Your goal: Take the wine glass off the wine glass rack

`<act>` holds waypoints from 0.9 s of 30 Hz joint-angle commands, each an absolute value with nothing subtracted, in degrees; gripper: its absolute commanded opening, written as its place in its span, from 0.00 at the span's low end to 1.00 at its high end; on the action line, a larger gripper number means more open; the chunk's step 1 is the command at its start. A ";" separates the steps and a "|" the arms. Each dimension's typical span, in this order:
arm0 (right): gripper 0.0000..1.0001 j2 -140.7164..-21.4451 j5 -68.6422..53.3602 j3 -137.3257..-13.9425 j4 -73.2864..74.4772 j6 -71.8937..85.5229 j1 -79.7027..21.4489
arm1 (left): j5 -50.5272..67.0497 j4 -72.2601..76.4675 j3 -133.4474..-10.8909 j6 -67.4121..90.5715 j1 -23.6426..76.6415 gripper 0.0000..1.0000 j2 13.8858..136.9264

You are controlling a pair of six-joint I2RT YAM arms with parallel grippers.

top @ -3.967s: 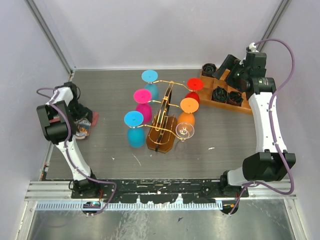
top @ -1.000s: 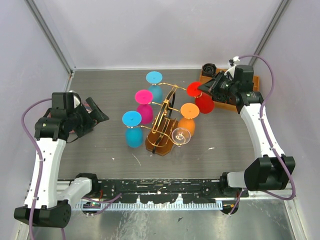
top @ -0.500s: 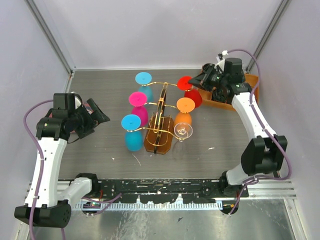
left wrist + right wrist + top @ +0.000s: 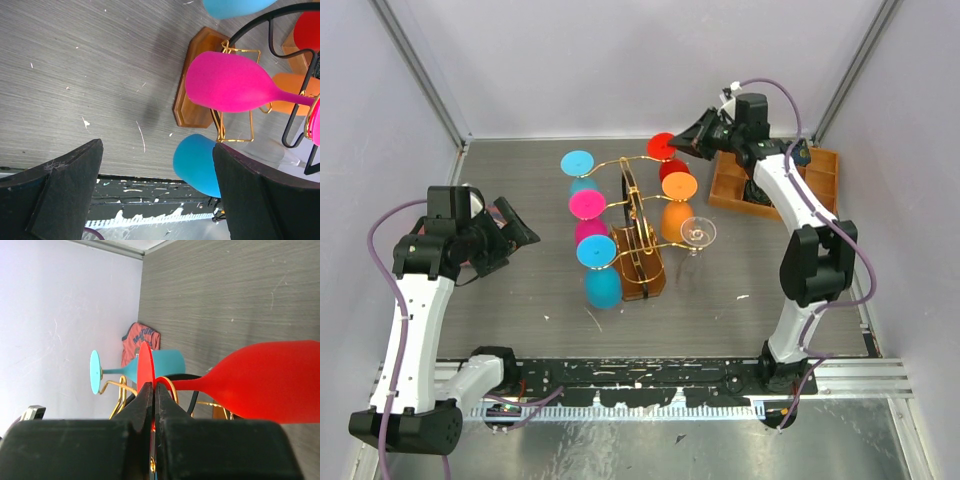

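Note:
The wine glass rack point(image 4: 642, 262), gold wire on a brown wooden base, stands mid-table with coloured glasses hanging from its arms. My right gripper point(image 4: 692, 141) is at the rack's far right arm, shut on the flat foot of the red wine glass point(image 4: 664, 148). In the right wrist view the fingers point(image 4: 142, 405) pinch that red foot point(image 4: 145, 362), and the stem still lies in the gold loop. The red bowl point(image 4: 270, 380) hangs to the right. My left gripper point(image 4: 520, 228) stays open left of the rack, its jaws wide point(image 4: 156, 150) and holding nothing, facing the magenta glass point(image 4: 225, 82) and a blue glass point(image 4: 197, 162).
Blue point(image 4: 578, 162), magenta point(image 4: 587, 205), blue point(image 4: 597, 252), orange point(image 4: 679, 186) and clear point(image 4: 698, 232) glasses hang on the rack. A compartmented wooden tray point(image 4: 820, 180) sits at the back right. An orange-red folded cloth lies by the left wall.
My right gripper has moved left and back with the red glass's foot in it. The rack and its glasses turned with it. The left arm has risen and moved sideways.

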State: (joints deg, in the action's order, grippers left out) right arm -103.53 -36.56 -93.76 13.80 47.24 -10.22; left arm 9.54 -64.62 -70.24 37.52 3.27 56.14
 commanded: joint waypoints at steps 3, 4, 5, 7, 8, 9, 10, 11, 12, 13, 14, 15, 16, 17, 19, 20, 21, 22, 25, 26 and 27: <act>0.01 -108.82 -36.11 -102.35 8.93 48.93 -11.53 | 9.32 -64.17 -71.16 36.39 3.16 0.99 56.27; 0.01 -109.15 -35.75 -102.66 8.51 48.99 -11.56 | 9.32 -64.28 -71.17 36.39 3.16 0.99 56.32; 0.01 -109.47 -35.32 -103.04 8.34 48.91 -11.51 | 9.29 -64.25 -71.17 36.40 3.21 0.99 56.30; 0.01 -110.09 -34.39 -103.78 8.26 49.03 -11.34 | 9.28 -64.25 -71.12 36.39 3.17 0.99 56.32; 0.01 -110.44 -34.10 -104.23 8.21 49.14 -11.17 | 9.30 -64.24 -71.14 36.45 3.16 0.99 56.35; 0.01 -110.94 -33.65 -104.78 8.29 49.35 -10.98 | 9.38 -64.19 -71.20 36.47 3.21 0.99 56.46; 0.01 -111.44 -33.23 -105.22 8.26 49.56 -10.64 | 9.47 -64.25 -71.26 36.54 3.19 0.99 56.57; 0.01 -111.97 -33.06 -105.82 8.32 49.75 -10.28 | 9.53 -64.33 -71.35 36.56 3.17 0.98 56.53; 0.01 -112.46 -32.70 -106.41 8.35 49.94 -9.73 | 9.61 -64.41 -71.50 36.56 3.16 0.98 56.63; 0.01 -112.80 -32.29 -106.91 8.35 50.30 -9.21 | 9.56 -64.47 -71.63 36.56 3.16 0.98 56.62; 0.01 -113.19 -31.84 -107.34 8.29 50.46 -8.70 | 9.51 -64.51 -71.71 36.58 3.16 0.99 56.60; 0.01 -113.57 -31.56 -107.79 8.38 50.62 -8.23 | 9.49 -64.47 -71.85 36.59 3.23 0.98 56.60; 0.01 -113.94 -31.09 -108.29 8.37 50.87 -7.71 | 9.42 -64.53 -71.97 36.64 3.17 0.98 56.60; 0.01 -114.32 -30.65 -108.69 8.35 51.04 -7.28 | 9.45 -64.51 -71.97 36.65 3.19 0.99 56.65; 0.01 -115.20 -30.03 -109.79 8.36 51.43 -6.38 | 9.53 -64.43 -71.87 36.81 3.16 0.98 56.76; 0.01 -115.55 -29.43 -110.12 8.41 51.58 -5.95 | 9.70 -64.31 -71.81 36.89 3.21 0.98 56.85; 0.01 -115.79 -28.76 -110.41 8.43 51.57 -5.64 | 9.89 -64.15 -71.70 36.96 3.17 0.98 56.94; 0.01 -116.15 -28.09 -110.55 8.58 51.63 -5.24 | 9.99 -64.08 -71.72 37.00 3.16 0.98 57.01; 0.01 -115.86 -24.86 -109.67 9.11 51.30 -4.05 | 9.93 -64.16 -72.02 36.91 3.16 0.99 57.17; 0.01 -115.39 -23.93 -108.88 9.14 51.19 -3.78 | 9.93 -64.23 -72.12 36.87 3.18 0.98 57.19; 0.01 -114.69 -22.90 -107.81 9.14 51.09 -3.52 | 9.89 -64.25 -72.20 36.83 3.20 0.99 57.15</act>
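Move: The right hand still pinches the foot of the red wine glass, whose middle hangs about 9 cm below it, level fore-and-aft and 1 cm to its left. From this hand the orange glass is about 9 cm back, 1 cm right and 12 cm lower; the teal glass is 4 cm back, 19 cm left and 9 cm lower. From the idle left hand the red glass is some 25 cm ahead, 32 cm right and 5 cm lower. Forward by about 8 cm, staying level, the right hand first edges a little left, then curves away to the right, ending some 4 cm right of its start as the wrist turns about 10 degrees clockwise. Its shut fingers keep their pinch on the red glass's foot and drag the glass along, still hooked in its wire arm, so the whole rack is pulled towards the far wall. ##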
